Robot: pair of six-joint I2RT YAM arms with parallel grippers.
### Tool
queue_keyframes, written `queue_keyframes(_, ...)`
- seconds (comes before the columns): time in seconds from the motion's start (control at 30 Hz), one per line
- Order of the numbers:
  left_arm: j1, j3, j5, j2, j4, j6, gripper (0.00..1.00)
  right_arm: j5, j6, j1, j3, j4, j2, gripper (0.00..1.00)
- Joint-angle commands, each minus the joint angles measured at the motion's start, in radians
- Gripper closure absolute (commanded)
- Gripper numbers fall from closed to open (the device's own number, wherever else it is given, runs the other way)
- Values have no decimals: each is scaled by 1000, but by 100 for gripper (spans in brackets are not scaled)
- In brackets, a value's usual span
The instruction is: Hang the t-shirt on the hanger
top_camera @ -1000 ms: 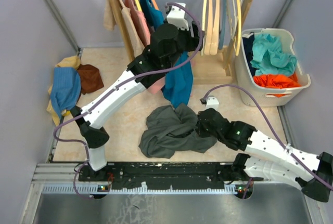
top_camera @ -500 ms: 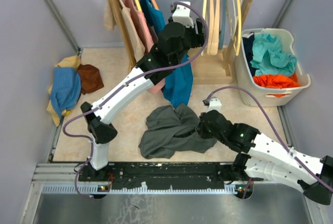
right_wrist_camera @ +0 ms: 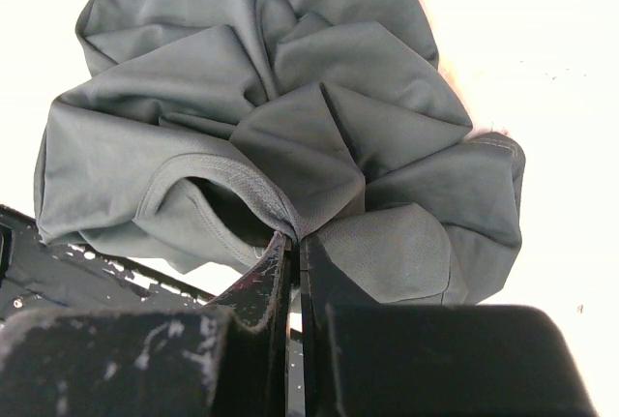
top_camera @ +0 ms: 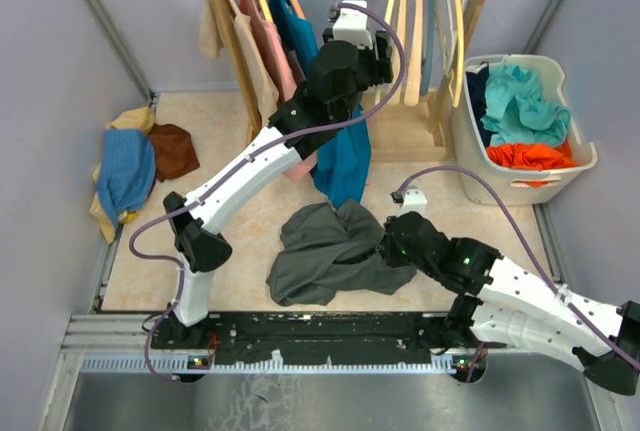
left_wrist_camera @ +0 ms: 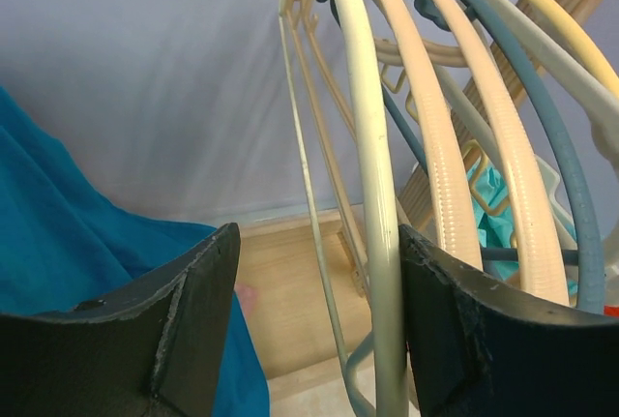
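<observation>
The dark grey t-shirt (top_camera: 325, 249) lies crumpled on the floor in front of the arms. My right gripper (top_camera: 386, 248) is shut on a fold at its ribbed neck edge (right_wrist_camera: 242, 194), at the right side of the heap; the right wrist view shows the cloth (right_wrist_camera: 290, 117) pinched between the closed jaws (right_wrist_camera: 297, 240). My left gripper (top_camera: 384, 49) is raised at the clothes rail, open, beside the bunch of hangers. In the left wrist view the pale hanger (left_wrist_camera: 370, 146) runs down between the open jaws (left_wrist_camera: 314, 248), close to the right finger (left_wrist_camera: 455, 320). I cannot tell whether it touches.
A wooden clothes rack (top_camera: 232, 46) carries a teal-blue shirt (top_camera: 342, 156), a pink garment (top_camera: 262, 36) and several more hangers (top_camera: 440, 21). A white basket (top_camera: 520, 186) of clothes stands at the right. A pile of blue, yellow and brown clothes (top_camera: 135, 166) lies at the left wall.
My left arm has moved only slightly, keeping its open gripper at the hangers. The right gripper has barely moved, still shut on the t-shirt.
</observation>
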Motion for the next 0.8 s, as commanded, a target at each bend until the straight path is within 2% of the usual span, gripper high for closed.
queue_keyframes(0.0,10,46,-6,13,59,24,33,16,-6,-3,-10,39,-9,100)
queue_keyframes(0.23,11,46,8,21,75,20,50,16,-12,-3,-12,45,0,100)
queue_keyframes(0.47,17,55,19,30,83,23,49,15,-13,-5,-17,48,1,100)
queue_keyframes(0.57,21,55,30,32,80,21,57,13,-16,-8,-18,50,2,100)
queue_keyframes(0.7,25,55,43,32,77,21,76,9,-20,-13,-18,53,2,100)
queue_keyframes(0.77,27,56,52,30,77,22,81,8,-23,-14,-17,50,3,100)
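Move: The near arm of the pale-yellow hanger already stands between the left gripper's open fingers, nearer the right one, about 2 cm ahead and 3 cm right at gripper height. Beside it, two peach hangers hang some 5 and 8 cm to the gripper's right, also about 2 cm ahead; the blue shirt's middle is roughly 10 cm left, 5 cm ahead and 15 cm lower. From the right gripper, that hanger arm is some 29 cm ahead, level sideways and about 31 cm above. Close the left fingers from wide open to about a quarter, pinching the pale-yellow hanger's near arm between the pads. Keep the gripper almost where it is, pointing forward and slightly right, letting it rise only about 1 cm. Keep the right fingers shut on the grey t-shirt, that hand staying in place. ##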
